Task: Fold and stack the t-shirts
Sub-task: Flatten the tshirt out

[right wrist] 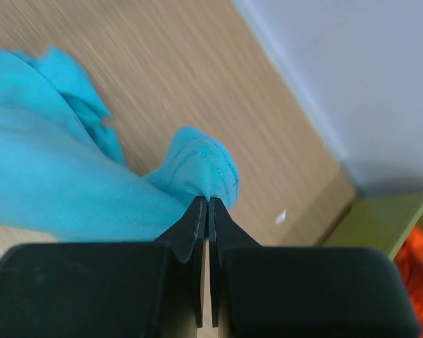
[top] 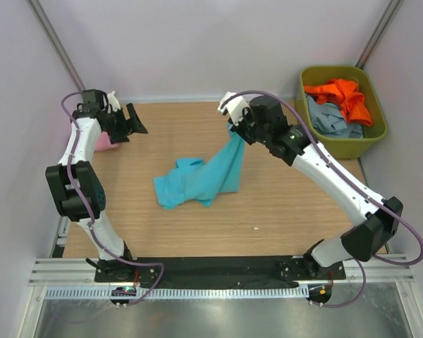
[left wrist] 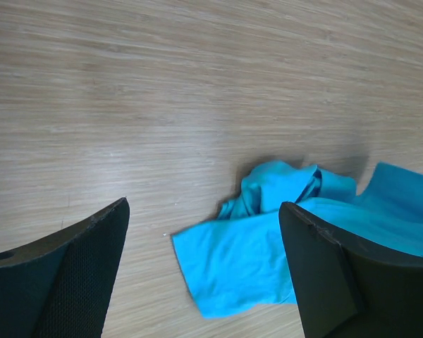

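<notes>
A turquoise t-shirt (top: 201, 179) lies crumpled mid-table, one end pulled up toward the back. My right gripper (top: 234, 131) is shut on that raised end; the right wrist view shows a stitched hem of the turquoise t-shirt (right wrist: 197, 169) pinched at the right gripper (right wrist: 208, 202). My left gripper (top: 135, 121) hovers open at the back left, apart from the cloth, and its wrist view shows the turquoise t-shirt (left wrist: 254, 253) lying beyond the left gripper (left wrist: 204, 211), nothing between its fingers. A pink t-shirt (top: 106, 144) peeks out behind the left arm. Orange (top: 345, 95) and grey-blue (top: 331, 120) t-shirts lie in the bin.
The olive-green bin (top: 377, 130) stands at the back right, on the wooden tabletop (top: 268, 211). Pale walls enclose the back and both sides. A small white speck (top: 255, 228) lies on the wood near the front.
</notes>
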You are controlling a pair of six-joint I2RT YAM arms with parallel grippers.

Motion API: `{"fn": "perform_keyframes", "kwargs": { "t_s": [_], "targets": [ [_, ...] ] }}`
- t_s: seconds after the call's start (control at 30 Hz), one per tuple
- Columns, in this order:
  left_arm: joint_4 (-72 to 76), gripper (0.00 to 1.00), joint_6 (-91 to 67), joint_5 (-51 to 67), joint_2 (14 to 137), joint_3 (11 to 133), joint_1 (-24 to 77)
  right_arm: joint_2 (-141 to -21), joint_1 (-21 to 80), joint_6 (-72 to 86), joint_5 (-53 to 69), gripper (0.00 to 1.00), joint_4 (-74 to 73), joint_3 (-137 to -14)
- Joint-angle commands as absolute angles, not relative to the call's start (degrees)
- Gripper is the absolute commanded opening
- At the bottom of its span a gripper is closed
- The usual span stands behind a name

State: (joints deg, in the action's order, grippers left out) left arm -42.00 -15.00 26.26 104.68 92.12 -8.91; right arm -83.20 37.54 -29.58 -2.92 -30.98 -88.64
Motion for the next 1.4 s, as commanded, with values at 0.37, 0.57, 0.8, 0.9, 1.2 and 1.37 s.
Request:
{"fn": "perform_keyframes", "kwargs": {
  "t_s": [0.37, 0.57, 0.8, 0.9, 1.2, 1.37],
  "targets": [
    [-41.57, 0.87, -16.43, 31.02, 107.23, 93.52, -8.79, -100.88, 23.29, -8.97, -5.37, 0.73, -33.84, -102.10],
    [-46.91, 0.84, -12.84, 38.66, 111.43, 92.19, -1.77, -108.89, 23.55, -5.72, -1.50, 0.72, -34.36, -106.87],
    [-49.66, 0.68, -11.78, 38.93, 121.72, 97.91, 5.27, -107.76, 23.56, -6.06, 1.05, 0.72, -35.15, -103.90],
    [-49.66, 0.66, -12.22, 39.11, 124.45, 97.65, 5.89, -106.17, 23.64, -7.46, 0.35, 0.72, -34.89, -99.07],
    [-48.87, 0.54, -13.10, 39.20, 126.03, 93.87, 6.76, -107.22, 22.94, -4.04, 2.81, 0.72, -34.28, -89.92],
    [-48.69, 0.49, -13.18, 39.37, 127.00, 93.60, 10.19, -109.86, 21.89, -2.55, 3.08, 0.72, -34.71, -92.27]
  ]
}}
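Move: The right hand holds one end of the blue t-shirt; the bare table where that end will be laid is about 4 cm farther out, 9 cm to its right and 31 cm below. The t-shirt's lying part is some 7 cm back and 13 cm left of this hand, the green bin about 17 cm ahead and 38 cm right. From the left hand, the shirt's bunched far-left corner is about 8 cm back, 17 cm right and 14 cm below, the folded pink shirt 5 cm ahead and 14 cm left. The right hand flings its end of the t-shirt forward, right and down, roughly 12 cm out and 12 cm to the right, opening early to let the cloth go, then swings back left and sinks over the laid cloth, ending some 21 cm lower with the wrist turned clockwise and its fingers tipped down. The left hand first waits, then sweeps about 15 cm right and 13 cm down, drawing back a little towards the shirt's bunched far-left corner, its wrist turning clockwise and fingers tipping down as they narrow to about half open around the cloth without shutting. ##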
